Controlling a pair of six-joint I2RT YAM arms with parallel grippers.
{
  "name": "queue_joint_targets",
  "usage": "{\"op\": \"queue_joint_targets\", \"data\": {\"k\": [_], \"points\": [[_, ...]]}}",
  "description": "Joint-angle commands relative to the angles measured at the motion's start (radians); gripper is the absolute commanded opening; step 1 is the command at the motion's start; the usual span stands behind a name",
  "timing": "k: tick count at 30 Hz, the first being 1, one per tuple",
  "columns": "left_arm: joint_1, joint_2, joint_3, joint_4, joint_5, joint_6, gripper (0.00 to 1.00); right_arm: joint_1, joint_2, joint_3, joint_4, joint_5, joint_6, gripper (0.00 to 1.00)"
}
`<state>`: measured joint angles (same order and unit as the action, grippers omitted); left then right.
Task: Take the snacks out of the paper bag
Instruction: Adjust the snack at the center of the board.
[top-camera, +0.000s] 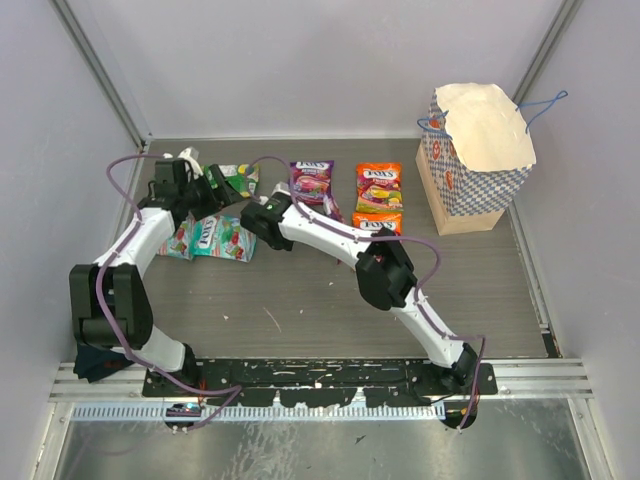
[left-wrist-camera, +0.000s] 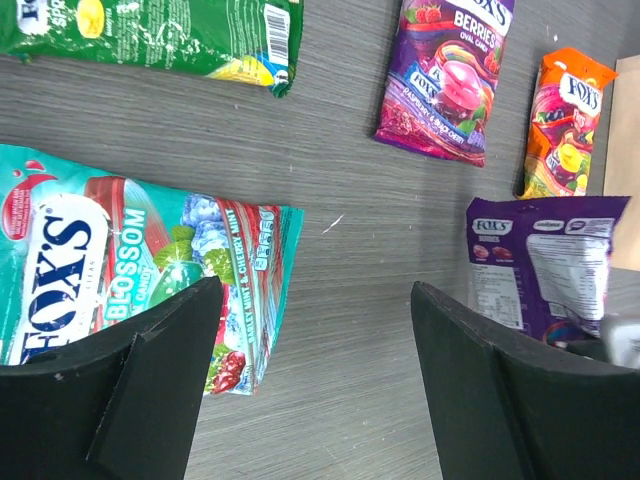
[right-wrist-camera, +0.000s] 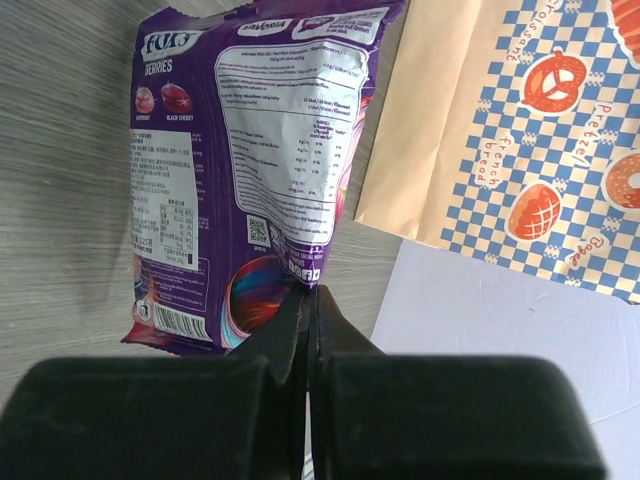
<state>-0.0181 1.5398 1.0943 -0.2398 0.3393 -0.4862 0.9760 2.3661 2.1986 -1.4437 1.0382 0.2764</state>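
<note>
The paper bag (top-camera: 470, 185) stands upright at the back right, blue-checkered with a tan base, and shows in the right wrist view (right-wrist-camera: 560, 150). Several snacks lie on the table: a green packet (left-wrist-camera: 150, 35), a teal one (left-wrist-camera: 110, 270), a purple berries packet (left-wrist-camera: 445, 75) and an orange one (left-wrist-camera: 560, 130). My right gripper (right-wrist-camera: 312, 300) is shut on the lower edge of a second purple packet (right-wrist-camera: 250, 170), its printed back facing the camera, left of the bag. My left gripper (left-wrist-camera: 315, 283) hangs open over bare table between the teal packet and the held purple packet (left-wrist-camera: 545, 265), touching nothing.
Grey walls with metal rails enclose the table on three sides. A second orange packet (top-camera: 378, 222) lies in front of the first one, near the bag's base. The right arm's forearm (top-camera: 330, 235) stretches across the middle of the table.
</note>
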Motion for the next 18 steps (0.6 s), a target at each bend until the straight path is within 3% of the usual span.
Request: {"op": "queue_joint_targets", "data": {"k": [1, 5, 9, 14, 18], "points": [[0.022, -0.071, -0.002, 0.011, 0.006, 0.006, 0.78, 0.019, 0.044, 0.073, -0.018, 0.040, 0.012, 0.01], [0.034, -0.087, -0.010, 0.007, 0.003, 0.008, 0.78, 0.038, 0.093, 0.127, -0.020, 0.017, -0.002, 0.03], [0.043, -0.090, -0.011, 0.003, 0.004, 0.007, 0.79, 0.058, 0.116, 0.176, -0.001, -0.034, -0.019, 0.17], [0.050, -0.102, -0.013, -0.003, -0.007, 0.011, 0.80, 0.087, 0.116, 0.225, 0.093, -0.140, -0.060, 0.57], [0.050, -0.097, -0.008, -0.017, -0.024, 0.018, 0.82, 0.091, 0.013, 0.161, 0.307, -0.348, -0.114, 0.81]]}}
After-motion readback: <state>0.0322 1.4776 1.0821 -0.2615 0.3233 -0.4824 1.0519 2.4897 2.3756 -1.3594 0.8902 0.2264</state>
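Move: The right hand still pinches the held purple snack by its edge. The place for that snack, the gap at the board's centre, is about 4 cm to this hand's left, 1 cm ahead and some 12 cm below. The upper purple snack lies some 7 cm beyond the gap; the lower orange snack is about 10 cm right and 3 cm back, the upper orange snack 10 cm right and 7 cm ahead. From the left hand, the gap is roughly 17 cm right and 5 cm back. With the purple snack still pinched by its edge, the right hand lowers about 2.5 cm while easing left, bringing the snack down into the gap below the upper purple snack, then opens its fingers wide and lets go as it sweeps on left, some 7 cm in all, sinking another centimetre and rolling its left side up by about 10 degrees. Meanwhile the empty left hand, fingers staying open, backs off about 2 cm to the left and rises slightly over the teal snack. ##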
